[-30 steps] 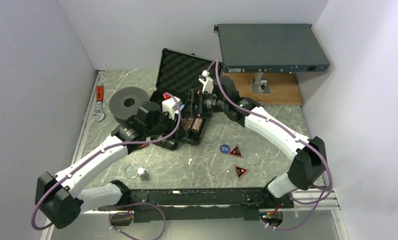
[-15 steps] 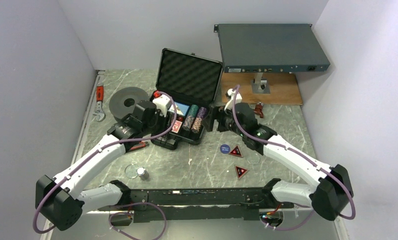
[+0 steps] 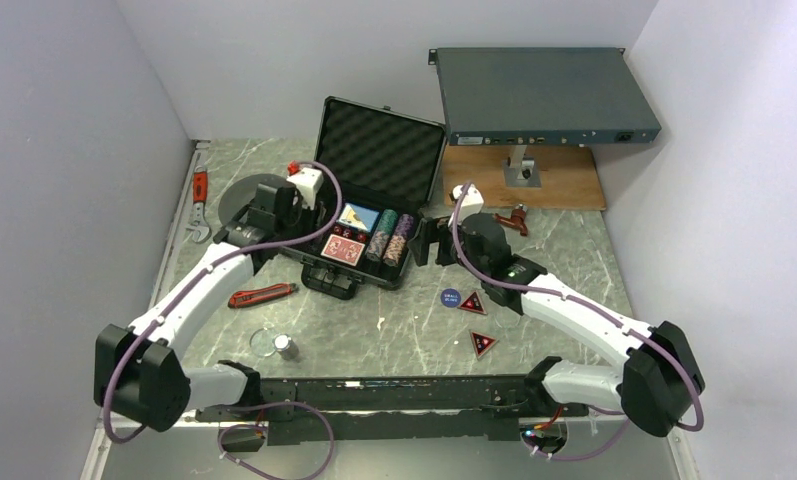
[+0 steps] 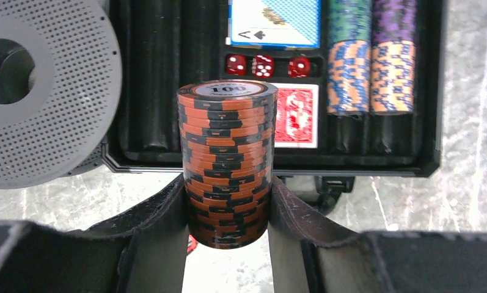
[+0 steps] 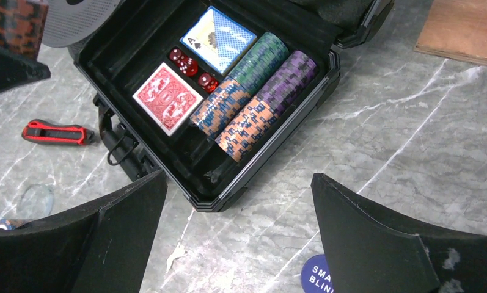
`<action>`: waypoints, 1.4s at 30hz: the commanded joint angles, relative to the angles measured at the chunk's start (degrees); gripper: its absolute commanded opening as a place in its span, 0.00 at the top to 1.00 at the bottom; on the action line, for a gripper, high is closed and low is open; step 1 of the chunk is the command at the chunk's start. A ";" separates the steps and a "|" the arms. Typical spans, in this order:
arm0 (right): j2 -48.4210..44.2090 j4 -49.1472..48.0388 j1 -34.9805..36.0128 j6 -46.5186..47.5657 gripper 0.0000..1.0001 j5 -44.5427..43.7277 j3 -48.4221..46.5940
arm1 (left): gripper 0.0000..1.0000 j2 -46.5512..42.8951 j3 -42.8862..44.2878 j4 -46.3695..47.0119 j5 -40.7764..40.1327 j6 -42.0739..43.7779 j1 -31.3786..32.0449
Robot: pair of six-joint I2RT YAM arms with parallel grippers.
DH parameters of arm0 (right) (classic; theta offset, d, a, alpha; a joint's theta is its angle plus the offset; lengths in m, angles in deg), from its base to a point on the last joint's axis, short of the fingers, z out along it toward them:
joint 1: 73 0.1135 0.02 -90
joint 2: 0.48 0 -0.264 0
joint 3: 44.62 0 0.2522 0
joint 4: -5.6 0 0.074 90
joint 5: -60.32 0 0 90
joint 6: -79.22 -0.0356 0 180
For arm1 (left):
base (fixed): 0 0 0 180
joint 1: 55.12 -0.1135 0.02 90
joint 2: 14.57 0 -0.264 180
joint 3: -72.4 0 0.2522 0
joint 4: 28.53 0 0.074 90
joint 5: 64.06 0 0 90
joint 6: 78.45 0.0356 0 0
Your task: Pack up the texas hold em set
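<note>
The black briefcase (image 3: 411, 262) lies open with its foam lid (image 3: 379, 155) raised. Its tray holds a blue deck (image 5: 217, 39), a red deck (image 5: 167, 97), three red dice (image 4: 263, 65) and two rows of striped chips (image 5: 241, 82). My left gripper (image 4: 227, 201) is shut on an upright orange-black chip stack (image 4: 227, 152), in front of the case's left slots. Over the table by the case's near right corner, my right gripper (image 5: 238, 207) stands open and holds nothing. The blue button (image 3: 450, 296) and two triangular markers (image 3: 472, 302) lie on the table.
A grey spool (image 4: 39, 91) sits left of the case. At the back right, a grey rack box (image 3: 544, 95) stands over a wooden board (image 3: 564, 180). A red utility knife (image 3: 264, 295), a wrench (image 3: 200, 205), a small metal cylinder (image 3: 286, 346) and a clear disc (image 3: 264, 343) lie to the left.
My right gripper has pulled out of the case to its right side and opened wide, leaving chips in the tray. The left arm moved back and left with its chip stack.
</note>
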 commanded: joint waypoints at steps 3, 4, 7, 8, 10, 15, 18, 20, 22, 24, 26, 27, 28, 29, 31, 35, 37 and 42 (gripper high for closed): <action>1.40 -2.50 -0.33 1.04 0.08 0.06 -1.39 | 1.00 5.88 9.75 2.63 0.26 2.99 -2.85; 1.47 -2.29 -0.44 0.96 0.09 0.16 -1.47 | 1.00 7.39 11.45 1.25 -1.85 3.61 -2.86; 0.55 -1.42 -0.64 1.24 0.09 -0.03 -1.44 | 1.00 12.69 16.27 -1.43 -2.02 6.99 -2.86; -0.05 -1.27 -0.64 1.43 0.08 -0.19 -1.29 | 1.00 14.24 17.66 -2.18 -0.75 7.80 -2.90; -1.29 -1.17 -0.64 1.72 0.08 -0.66 -0.83 | 1.00 17.09 19.81 -3.34 2.23 9.28 -3.10; -3.41 -1.09 -0.64 2.13 0.08 -1.73 0.24 | 1.00 24.35 25.52 -5.71 8.46 10.83 -5.49; -4.25 -0.67 -0.64 2.23 0.08 -2.22 0.52 | 1.00 29.43 30.55 -9.36 10.52 11.61 -6.20; -4.97 -0.55 -0.64 2.33 0.08 -2.64 0.82 | 1.00 32.29 32.93 -10.78 10.43 11.67 -6.20; -5.35 -0.48 -0.64 2.43 0.08 -3.10 0.89 | 1.00 34.48 34.39 -11.16 9.49 10.91 -6.27; -5.58 -0.21 -0.65 2.44 0.07 -3.56 0.84 | 1.00 36.07 35.30 -10.88 8.79 9.47 -6.45; -5.65 -0.13 -0.66 2.44 0.07 -3.73 0.86 | 1.00 37.31 35.94 -10.34 8.69 8.45 -6.59; -5.70 -0.11 -0.64 2.38 0.07 -3.69 0.96 | 1.00 37.86 36.15 -9.85 9.30 8.16 -6.63; -5.68 -0.19 -0.64 2.28 0.07 -3.49 1.04 | 1.00 38.56 36.39 -9.40 9.88 8.08 -6.64; -5.64 -0.27 -0.64 2.12 0.07 -3.25 1.08 | 1.00 39.23 36.72 -9.22 10.31 8.07 -6.64; -5.60 -0.62 -0.64 1.84 0.07 -2.57 1.29 | 1.00 40.23 37.30 -9.40 11.08 8.06 -6.68; -5.02 -0.61 -0.64 1.65 0.07 -1.90 1.06 | 1.00 41.58 36.83 -8.44 9.93 6.55 -6.79; -4.77 -0.60 -0.64 1.57 0.07 -1.80 0.96 | 1.00 42.30 36.57 -7.85 10.44 6.06 -6.90; -4.16 -1.69 -0.64 1.43 0.07 -0.81 1.28 | 1.00 43.82 37.26 -7.83 9.70 6.38 -6.90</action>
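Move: The left hand already holds the orange-and-black chip stack. Its place, the far half of the empty groove beside the cards, lies about 13 cm ahead, 1 cm right and 13 cm below. The ace deck sits 10 cm ahead and 8 cm right, the red deck 3 ahead and 5 right, the grey disc 13 ahead and 13 left, all at about that depth. From the right hand the groove is 16 cm ahead, 21 left and 14 below. Keeping its pinch on the orange-and-black chip stack, the left hand carries it forward over the case some 11 cm, running level at first, past the red deck towards the far end of the empty groove on the cards' left. Halfway along it begins to sink and, with the forward travel almost over, goes on nearly straight down for about 9 cm in all, slowing as it nears the tray while the wrist tips some 20 degrees further down. ##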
